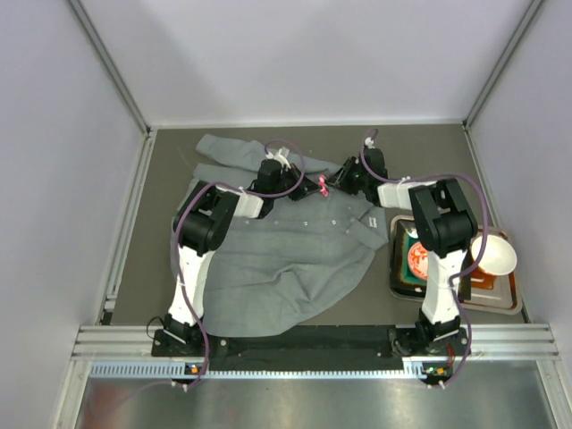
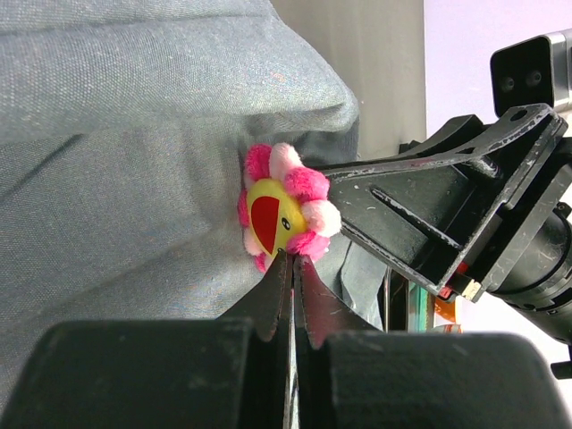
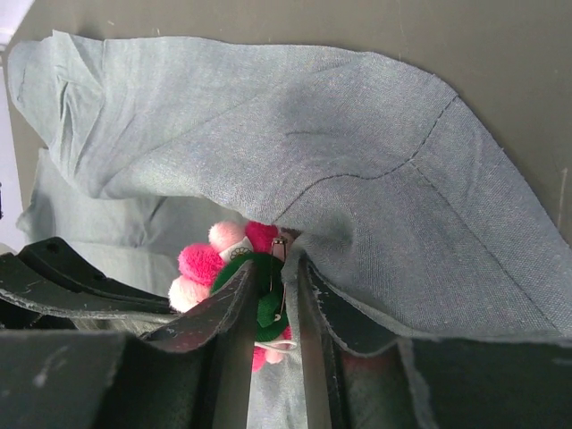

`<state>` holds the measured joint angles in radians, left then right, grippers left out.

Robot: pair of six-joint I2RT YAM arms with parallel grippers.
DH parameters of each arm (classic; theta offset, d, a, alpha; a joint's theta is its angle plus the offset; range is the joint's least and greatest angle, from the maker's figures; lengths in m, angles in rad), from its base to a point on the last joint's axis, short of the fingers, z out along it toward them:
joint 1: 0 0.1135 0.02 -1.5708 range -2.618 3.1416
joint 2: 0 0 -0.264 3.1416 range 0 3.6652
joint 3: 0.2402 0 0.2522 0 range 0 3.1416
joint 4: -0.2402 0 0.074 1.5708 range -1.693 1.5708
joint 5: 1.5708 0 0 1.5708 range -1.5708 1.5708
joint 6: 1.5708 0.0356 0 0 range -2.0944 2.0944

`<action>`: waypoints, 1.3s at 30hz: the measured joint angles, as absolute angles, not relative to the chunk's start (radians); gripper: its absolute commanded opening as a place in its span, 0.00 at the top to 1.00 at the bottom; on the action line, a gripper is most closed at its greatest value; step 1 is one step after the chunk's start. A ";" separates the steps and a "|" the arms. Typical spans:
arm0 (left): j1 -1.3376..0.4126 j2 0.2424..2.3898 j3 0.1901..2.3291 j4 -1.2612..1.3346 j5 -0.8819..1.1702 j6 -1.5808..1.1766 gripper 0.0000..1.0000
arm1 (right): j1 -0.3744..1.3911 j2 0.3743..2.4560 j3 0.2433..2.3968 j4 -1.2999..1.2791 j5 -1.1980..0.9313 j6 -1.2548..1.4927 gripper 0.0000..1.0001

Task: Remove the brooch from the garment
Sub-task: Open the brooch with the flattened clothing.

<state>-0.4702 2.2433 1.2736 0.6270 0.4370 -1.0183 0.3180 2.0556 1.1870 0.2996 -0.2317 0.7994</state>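
Note:
The grey garment lies rumpled on the table. The pink brooch sits near its collar, between both grippers. In the left wrist view the brooch shows pink petals and a yellow centre against the grey cloth. My left gripper is shut, its tips pinching the brooch's lower petals. In the right wrist view the brooch shows its green back and metal pin. My right gripper has its jaws close together on that back, with a fold of the garment tented over one finger.
A dark tray stands at the right of the table, holding a white bowl and a red-and-green item. Enclosure walls stand on the left, right and back. The right arm's black fingers cross the left wrist view.

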 measured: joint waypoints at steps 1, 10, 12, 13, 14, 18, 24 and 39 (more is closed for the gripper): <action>-0.470 2.243 1.274 0.627 0.437 -1.018 1.00 | 0.318 2.057 1.189 0.300 -0.234 0.797 0.76; -0.468 2.243 1.274 0.624 0.435 -1.011 1.00 | 0.318 2.072 1.199 0.322 -0.260 0.796 0.78; -0.468 2.243 1.274 0.623 0.436 -1.009 1.00 | 0.318 2.072 1.199 0.323 -0.262 0.796 0.78; -0.468 2.243 1.274 0.622 0.436 -1.007 1.00 | 0.318 2.072 1.199 0.324 -0.263 0.796 0.79; -0.468 2.243 1.274 0.622 0.435 -1.006 1.00 | 0.318 2.072 1.199 0.324 -0.264 0.796 0.80; -0.467 2.243 1.274 0.621 0.435 -1.000 1.00 | 0.318 2.072 1.199 0.329 -0.268 0.796 0.86; -0.467 2.243 1.274 0.620 0.435 -0.996 1.00 | 0.318 2.072 1.198 0.338 -0.278 0.789 0.91; -0.467 2.243 1.295 0.572 0.414 -0.962 1.00 | 0.318 2.069 1.172 0.391 -0.265 0.768 1.00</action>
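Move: The brooch stands face outward in the left hand's shut fingers, its middle about 1 cm ahead, 1 cm right and 1 cm above them. From the half-open right fingers the brooch pin on the green back lies about 1 cm left and level with them, the brooch's middle about 2 cm left. The garment's raised fold is some 4 cm ahead of the right hand, 1 cm to its right and 2 cm lower. Right fingers edge about 1 cm left and up, shutting on the brooch's pin while the left keeps hold. ##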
